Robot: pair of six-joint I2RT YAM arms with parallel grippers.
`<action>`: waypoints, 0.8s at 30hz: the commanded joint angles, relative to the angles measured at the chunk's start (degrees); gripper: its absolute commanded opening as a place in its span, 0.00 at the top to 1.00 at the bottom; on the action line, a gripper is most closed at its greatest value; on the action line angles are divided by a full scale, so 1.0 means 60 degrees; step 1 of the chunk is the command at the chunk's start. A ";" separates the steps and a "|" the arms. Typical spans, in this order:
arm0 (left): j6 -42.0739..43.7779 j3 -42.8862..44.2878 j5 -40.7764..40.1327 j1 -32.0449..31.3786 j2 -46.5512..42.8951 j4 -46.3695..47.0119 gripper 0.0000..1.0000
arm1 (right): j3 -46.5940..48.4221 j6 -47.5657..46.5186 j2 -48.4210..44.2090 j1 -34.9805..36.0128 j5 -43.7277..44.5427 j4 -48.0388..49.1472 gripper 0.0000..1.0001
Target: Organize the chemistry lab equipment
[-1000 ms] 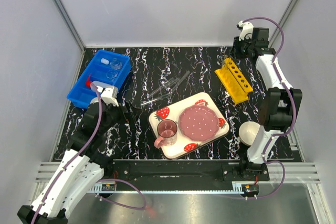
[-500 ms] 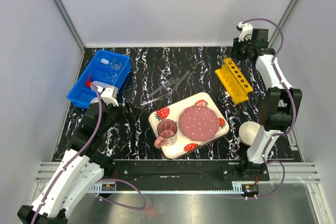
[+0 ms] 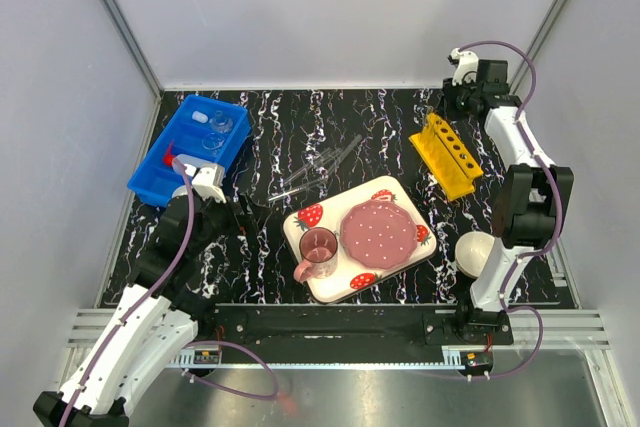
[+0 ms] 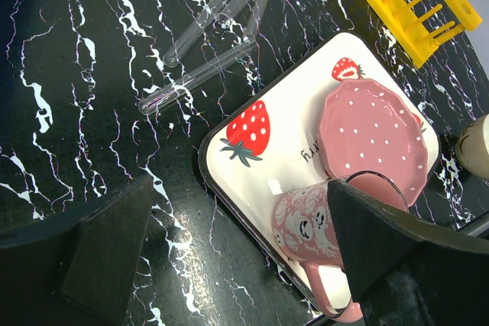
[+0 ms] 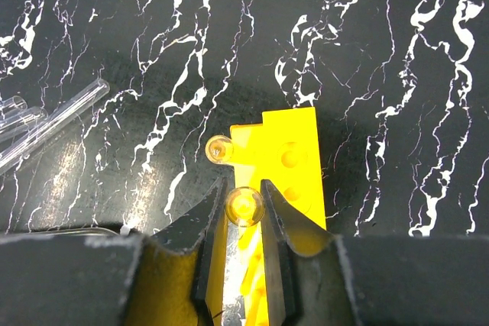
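My right gripper (image 5: 244, 202) is shut on a thin clear tube (image 5: 245, 205), seen end-on, upright over the far end of the yellow holed rack (image 5: 294, 162). Another tube (image 5: 220, 148) stands at the rack's corner. In the top view the right gripper (image 3: 450, 107) hangs above the rack (image 3: 447, 152). Several loose tubes (image 3: 318, 169) lie mid-table, also in the left wrist view (image 4: 206, 51). My left gripper (image 4: 244, 257) is open and holds nothing, raised beside the tray. A blue bin (image 3: 150, 179) holds clear glassware (image 3: 216, 133) and the white squeeze bottle (image 3: 175, 160).
A strawberry-print tray (image 3: 330, 289) with a pink plate (image 3: 379, 231) and pink cup (image 3: 318, 250) sits at centre front. A larger white bowl (image 3: 478, 252) stands by the right arm's base. Grey walls close in the table on three sides.
The right wrist has shifted slightly over the rack's far end with the tube still in its grip. The left arm has not moved.
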 commanded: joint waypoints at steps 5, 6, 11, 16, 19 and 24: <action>-0.0113 -0.0053 -0.0029 0.0052 0.0040 0.0263 0.01 | -0.0260 -0.0203 0.0445 -0.0023 -0.0305 0.0268 0.72; -0.0128 -0.0053 -0.0014 0.0037 0.0040 0.0263 0.01 | -0.0333 -0.0204 0.0489 -0.0023 -0.0335 0.0282 0.72; -0.0157 -0.0053 0.0059 0.0052 0.0186 0.0350 0.01 | -0.0568 -0.0306 0.0519 -0.0023 -0.0437 0.0443 0.70; 0.0076 0.0282 0.0176 0.0052 0.0625 0.0278 0.01 | -0.0743 -0.0364 0.0299 -0.0023 -0.0628 0.0444 0.55; 0.0413 0.0764 0.0191 0.0052 0.1269 -0.0029 0.01 | -0.0904 -0.0452 -0.0095 -0.0023 -0.0643 0.0415 0.48; 0.1379 0.1834 0.0250 0.0067 0.3011 -0.0776 0.01 | -0.1299 -0.0964 -0.1338 -0.0052 -0.0423 0.0224 0.29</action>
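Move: The right hand holds a test tube over the yellow rack's second peg, about 1 cm back, 1 cm left and 12 cm below; a standing tube is 2 cm ahead, 2 cm left and 9 cm below. From the open left hand, the nearest loose tube lies some 9 cm ahead, 6 cm right and 17 cm down; the mug is about 2 cm back, 12 cm right and 13 cm below. Right hand lowers the held tube about 5.5 cm into the rack and opens; left hand sinks some 3 cm. ##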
